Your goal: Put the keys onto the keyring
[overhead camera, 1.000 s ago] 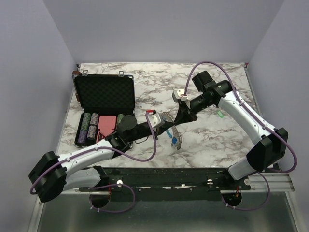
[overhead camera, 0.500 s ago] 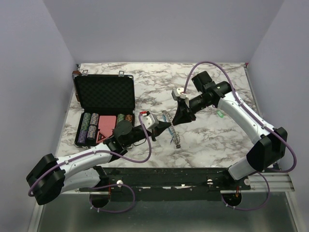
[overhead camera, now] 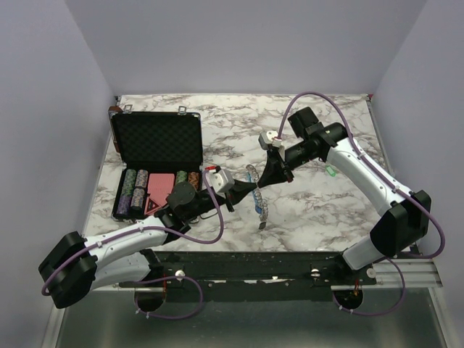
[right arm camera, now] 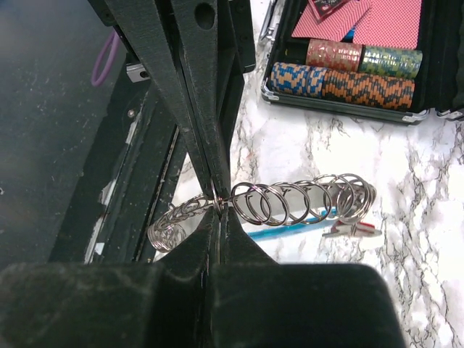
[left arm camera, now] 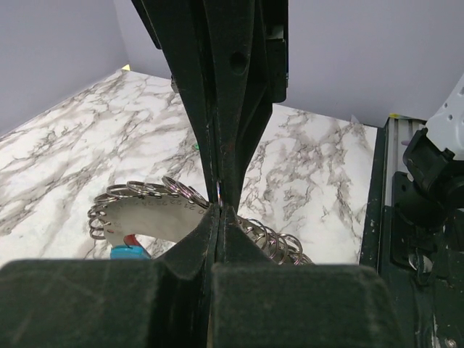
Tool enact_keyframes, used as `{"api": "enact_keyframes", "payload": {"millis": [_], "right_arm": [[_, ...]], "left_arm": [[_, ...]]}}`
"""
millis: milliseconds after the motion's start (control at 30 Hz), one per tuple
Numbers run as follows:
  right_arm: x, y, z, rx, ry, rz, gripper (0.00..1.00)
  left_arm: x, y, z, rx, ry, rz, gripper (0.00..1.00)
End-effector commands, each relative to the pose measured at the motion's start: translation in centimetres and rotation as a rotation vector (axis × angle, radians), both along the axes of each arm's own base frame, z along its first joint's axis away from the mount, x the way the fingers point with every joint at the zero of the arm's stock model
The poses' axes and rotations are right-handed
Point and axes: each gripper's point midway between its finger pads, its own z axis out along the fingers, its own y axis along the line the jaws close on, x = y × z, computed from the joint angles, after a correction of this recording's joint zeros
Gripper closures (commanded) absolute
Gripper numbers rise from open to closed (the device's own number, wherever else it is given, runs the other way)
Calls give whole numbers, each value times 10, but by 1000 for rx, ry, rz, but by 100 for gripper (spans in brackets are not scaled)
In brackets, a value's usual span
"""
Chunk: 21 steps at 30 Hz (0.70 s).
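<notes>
The keyring (overhead camera: 261, 201) is a curved grey metal band strung with several split rings, held up off the marble table between both arms. My left gripper (overhead camera: 249, 190) is shut on the keyring band (left arm camera: 148, 215), its tips (left arm camera: 219, 204) pinched on the band's edge. My right gripper (overhead camera: 262, 185) is shut on one ring of the row (right arm camera: 304, 201), its tips (right arm camera: 220, 204) pressed together. A blue-headed key (left arm camera: 130, 253) and a red-headed key (right arm camera: 353, 229) hang from the band. A small green key (overhead camera: 330, 172) lies on the table, right of the right gripper.
An open black foam-lined case (overhead camera: 156, 141) stands at the back left of the table (overhead camera: 319, 210). Rows of poker chips (overhead camera: 135, 192) and red cards (overhead camera: 160, 186) fill its lower half. The black base rail (overhead camera: 290, 264) runs along the near edge.
My right gripper's jaws have closed onto a ring. The left gripper has stayed almost in place with the keyring, which now hangs between both grippers.
</notes>
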Motion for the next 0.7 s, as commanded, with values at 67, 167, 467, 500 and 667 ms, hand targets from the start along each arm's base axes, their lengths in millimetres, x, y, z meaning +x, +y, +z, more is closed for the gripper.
{"api": "enact_keyframes", "payload": {"millis": [67, 167, 467, 500, 667], "right_arm": [[-13, -1, 15, 48, -22, 48, 100], [-9, -6, 14, 9, -67, 39, 99], [-19, -13, 17, 27, -141, 102, 100], [-21, -12, 16, 35, -145, 113, 100], [-27, -11, 18, 73, -140, 139, 100]], "left_arm": [[-4, 3, 19, -75, -22, -1, 100], [-8, 2, 15, -55, -9, -24, 92], [-23, 1, 8, -4, -50, -103, 60], [-24, 1, 9, -7, -58, -110, 59], [-31, 1, 10, -29, -84, -142, 59]]}}
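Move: The thin metal ring now passing between the hands lies right at both sets of shut fingertips, so about 0 cm from either hand point. The ring-edged metal plate hangs just under it, its middle roughly 5 cm below and some 1 cm back of the left fingertips. The open chip case's tray is about 33 cm left of the left hand, 5 cm ahead and 18 cm below. With the right fingers already shut on the thin metal ring and keeping hold, the left gripper waits a moment, then opens to about two-fifths, lets go of the ring and backs off some 2 cm towards the robot, rising a touch. The right hand, still pinching, eases back and to the right by roughly 2 cm in all, away from the left fingertips, rolling a little under 10 degrees about its own fingers as it carries the ringed plate along. ##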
